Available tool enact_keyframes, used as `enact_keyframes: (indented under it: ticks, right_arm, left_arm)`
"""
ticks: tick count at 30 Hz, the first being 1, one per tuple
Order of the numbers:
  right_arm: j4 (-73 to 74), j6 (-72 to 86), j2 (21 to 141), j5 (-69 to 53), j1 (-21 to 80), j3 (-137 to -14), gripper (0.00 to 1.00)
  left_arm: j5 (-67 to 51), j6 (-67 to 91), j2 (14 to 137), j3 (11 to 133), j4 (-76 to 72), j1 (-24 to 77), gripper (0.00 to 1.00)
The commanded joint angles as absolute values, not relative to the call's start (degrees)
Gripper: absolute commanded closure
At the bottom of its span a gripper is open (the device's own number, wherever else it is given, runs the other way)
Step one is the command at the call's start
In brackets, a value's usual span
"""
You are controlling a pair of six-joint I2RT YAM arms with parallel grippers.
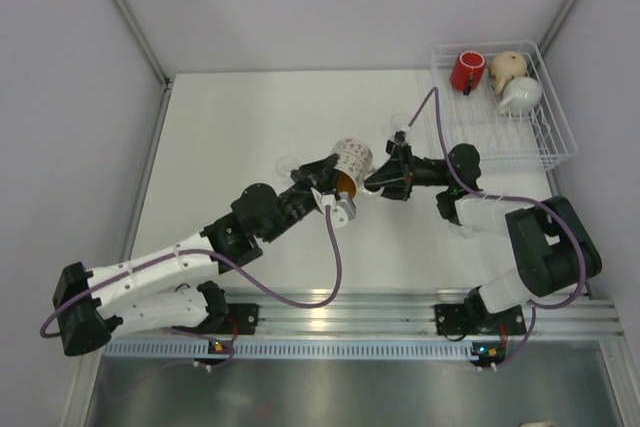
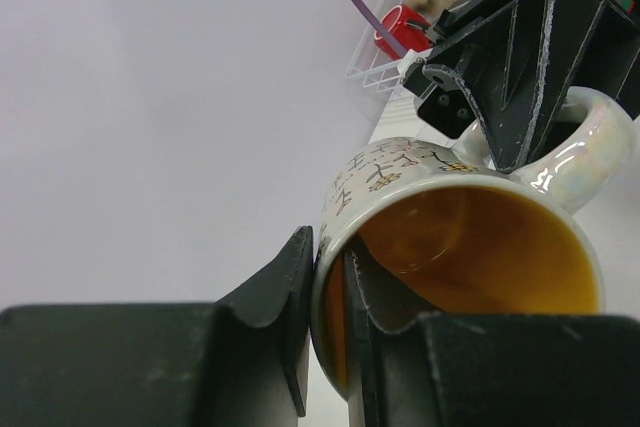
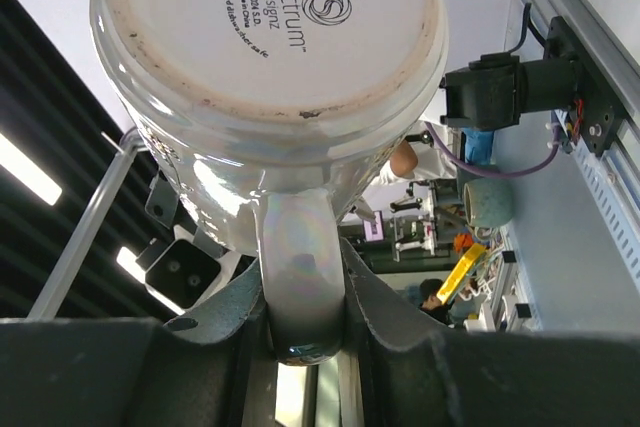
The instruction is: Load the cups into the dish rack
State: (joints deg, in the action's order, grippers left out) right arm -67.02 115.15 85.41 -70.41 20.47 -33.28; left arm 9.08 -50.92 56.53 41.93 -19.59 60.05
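A speckled white mug with an orange inside point(image 1: 351, 159) hangs tilted above the table's middle, between both arms. My left gripper point(image 1: 335, 192) is shut on its rim, one finger inside the orange wall point(image 2: 470, 237) and one outside point(image 2: 330, 257). My right gripper point(image 1: 372, 182) is shut on the mug's handle point(image 3: 300, 267), the mug's base point(image 3: 270, 37) facing its camera. The white wire dish rack point(image 1: 560, 137) stands at the back right. In it are a red cup point(image 1: 466, 71), a beige mug point(image 1: 508, 67) and a white mug point(image 1: 520, 95).
Two faint clear glass tumblers seem to stand on the table, one point(image 1: 288, 162) left of the held mug and one point(image 1: 398, 127) behind it. Grey walls close in the left, back and right sides. A metal rail point(image 1: 400, 309) runs along the near edge.
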Motion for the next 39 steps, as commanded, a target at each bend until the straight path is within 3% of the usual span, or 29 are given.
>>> enact_keyframes:
  ticks: [1,3,4,8,16,25,39]
  right_arm:
    - [-97.91,130.96,84.99,-69.26,23.64,-35.77,1.00]
    - [-97.91,130.34,84.73,-69.52,23.64,-36.82,1.00]
    - [-97.91,130.34,84.47,-69.26,23.64,-37.17,1.00]
    - [-97.91,129.29,84.02,-66.72,22.94,-38.58,1.00]
    - [-97.91,129.20,83.41,-63.46,22.41,-42.36,1.00]
    - [-97.82,129.73,85.25,-61.08,18.73,-43.94,1.00]
    - [-95.46,128.68,91.57,-60.38,9.24,-51.50,1.00]
  left_arm:
    - [7.98,-50.71,57.04,42.54,-31.03,61.26,1.00]
    - [9.22,-50.63,57.13,42.10,-31.11,61.26,0.98]
    - [10.01,-50.80,57.04,41.75,-31.11,61.26,0.86]
    - [10.72,-50.28,56.69,41.05,-31.11,61.17,0.54]
    - [12.04,-50.62,56.25,39.99,-31.20,61.17,0.51]
    - [12.57,-48.87,54.49,40.17,-31.11,61.26,0.33]
    - [16.78,-39.05,54.58,43.85,-30.15,61.17,0.26]
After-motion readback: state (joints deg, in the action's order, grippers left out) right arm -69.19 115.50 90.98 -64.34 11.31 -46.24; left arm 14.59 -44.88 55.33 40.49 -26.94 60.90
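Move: The patterned cup hangs in both hands, its middle about 4 cm ahead, 3 cm right and 3 cm below the left hand, and 4 cm ahead, 4 cm left and 2 cm above the right. From the right hand the dish rack's middle is some 29 cm ahead, 36 cm right, 22 cm below; the red cup in it 38 cm ahead, 28 cm right; the clear glass 27 cm ahead, 11 cm right, on the table. The cup changes hands: the left fingers open wide and let go of its rim, that hand then easing up about 2 cm with a slight roll. Keeping its pinch on the handle, the right hand first lifts the cup, then speeds forward towards the rack, some 9 cm out and 5 cm up in all, drifting right and turning about 15 degrees clockwise. ##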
